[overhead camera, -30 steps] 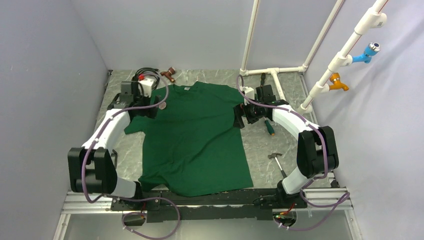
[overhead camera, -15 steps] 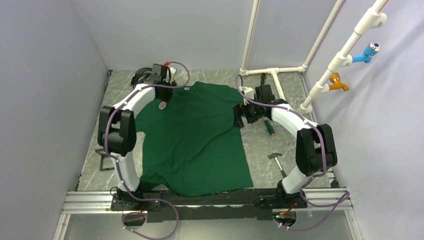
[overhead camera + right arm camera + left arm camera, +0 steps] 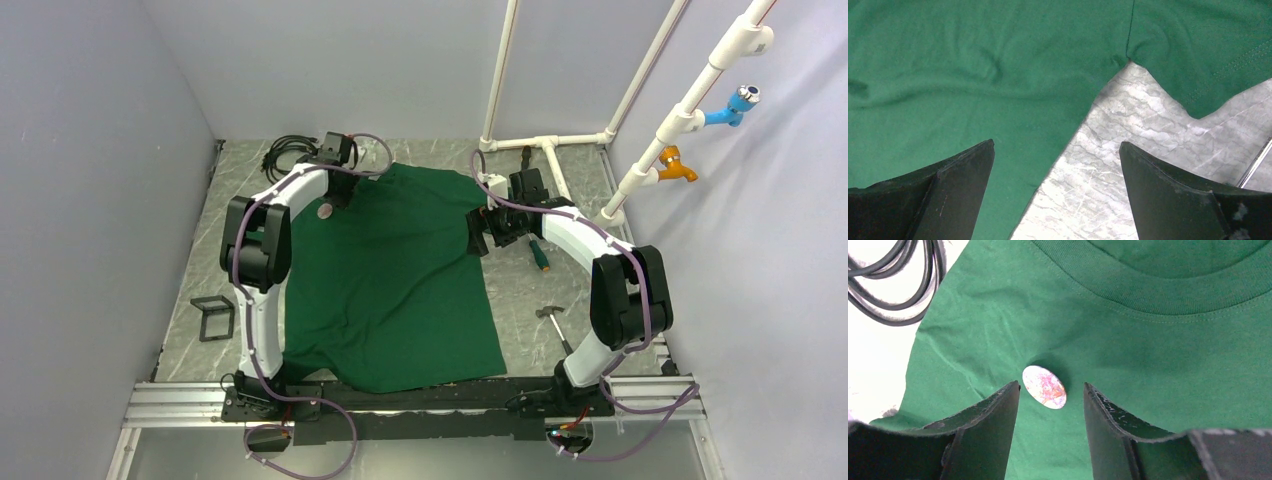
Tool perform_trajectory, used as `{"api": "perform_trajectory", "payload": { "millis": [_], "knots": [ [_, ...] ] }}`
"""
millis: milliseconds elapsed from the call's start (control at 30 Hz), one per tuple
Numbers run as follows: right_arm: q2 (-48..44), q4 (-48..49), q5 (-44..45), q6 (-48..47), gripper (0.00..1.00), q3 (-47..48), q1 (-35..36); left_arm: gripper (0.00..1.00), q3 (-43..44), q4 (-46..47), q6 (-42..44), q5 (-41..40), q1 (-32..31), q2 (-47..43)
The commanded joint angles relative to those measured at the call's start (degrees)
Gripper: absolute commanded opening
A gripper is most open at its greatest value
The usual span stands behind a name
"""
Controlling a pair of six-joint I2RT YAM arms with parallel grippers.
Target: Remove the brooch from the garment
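Observation:
The garment (image 3: 400, 270), a dark green T-shirt, lies flat on the marble table with its collar at the far side. The brooch (image 3: 324, 211) is a small round pinkish badge on the shirt's left shoulder area, below the collar (image 3: 1168, 290). In the left wrist view the brooch (image 3: 1044, 387) sits just beyond and between the tips of my left gripper (image 3: 1051, 386); the jaws stand apart and touch nothing. My right gripper (image 3: 1056, 144) is wide open and empty, low over the shirt's right side edge (image 3: 1068, 135) by the sleeve.
A coil of black cable (image 3: 893, 285) lies just left of the shirt's shoulder. A green-handled screwdriver (image 3: 539, 255) and a hammer (image 3: 552, 318) lie right of the shirt. A small black frame (image 3: 212, 317) lies on the left. White pipes (image 3: 545, 145) stand at the back right.
My left arm has swung from the left sleeve in toward the collar, and its jaws have narrowed around the brooch. The right arm has not moved.

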Motion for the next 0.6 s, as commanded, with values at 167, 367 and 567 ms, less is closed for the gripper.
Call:
{"api": "perform_trajectory", "payload": {
  "millis": [167, 367, 567],
  "knots": [
    [0.00, 0.27, 0.47, -0.98, 1.00, 2.32, -0.02, 0.51, 3.76, -2.96, -1.49, -1.71, -0.46, 2.15],
    [-0.14, 0.23, 0.57, -1.00, 1.00, 2.36, -0.02, 0.44, 4.50, -4.83, -1.82, -1.77, -0.14, 3.25],
    [-0.24, 0.32, 0.65, -1.05, 1.00, 2.36, -0.02, 0.33, 4.04, -4.86, -2.22, -1.13, 1.20, 1.54]
  ]
}}
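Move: The brooch lies nearly straight under the half-open left fingers, about 3 cm below them and 1 cm to their left, level with them fore and aft. Counted from the left hand, the garment's neckline is some 8 cm ahead and 10 cm right, and the black hose coil about 14 cm ahead and 10 cm left. From the right hand, the brooch lies roughly 35 cm left, 11 cm ahead and 6 cm lower. Ease the left gripper down about 1.5 cm onto the brooch, then, in the later half, also draw it back and left by just under 1 cm each while the fingers tip some 5 degrees steeper. Keep narrowing the fingers from both sides of the brooch to roughly two thirds of their starting gap, bringing the right-hand finger close up to its edge. ##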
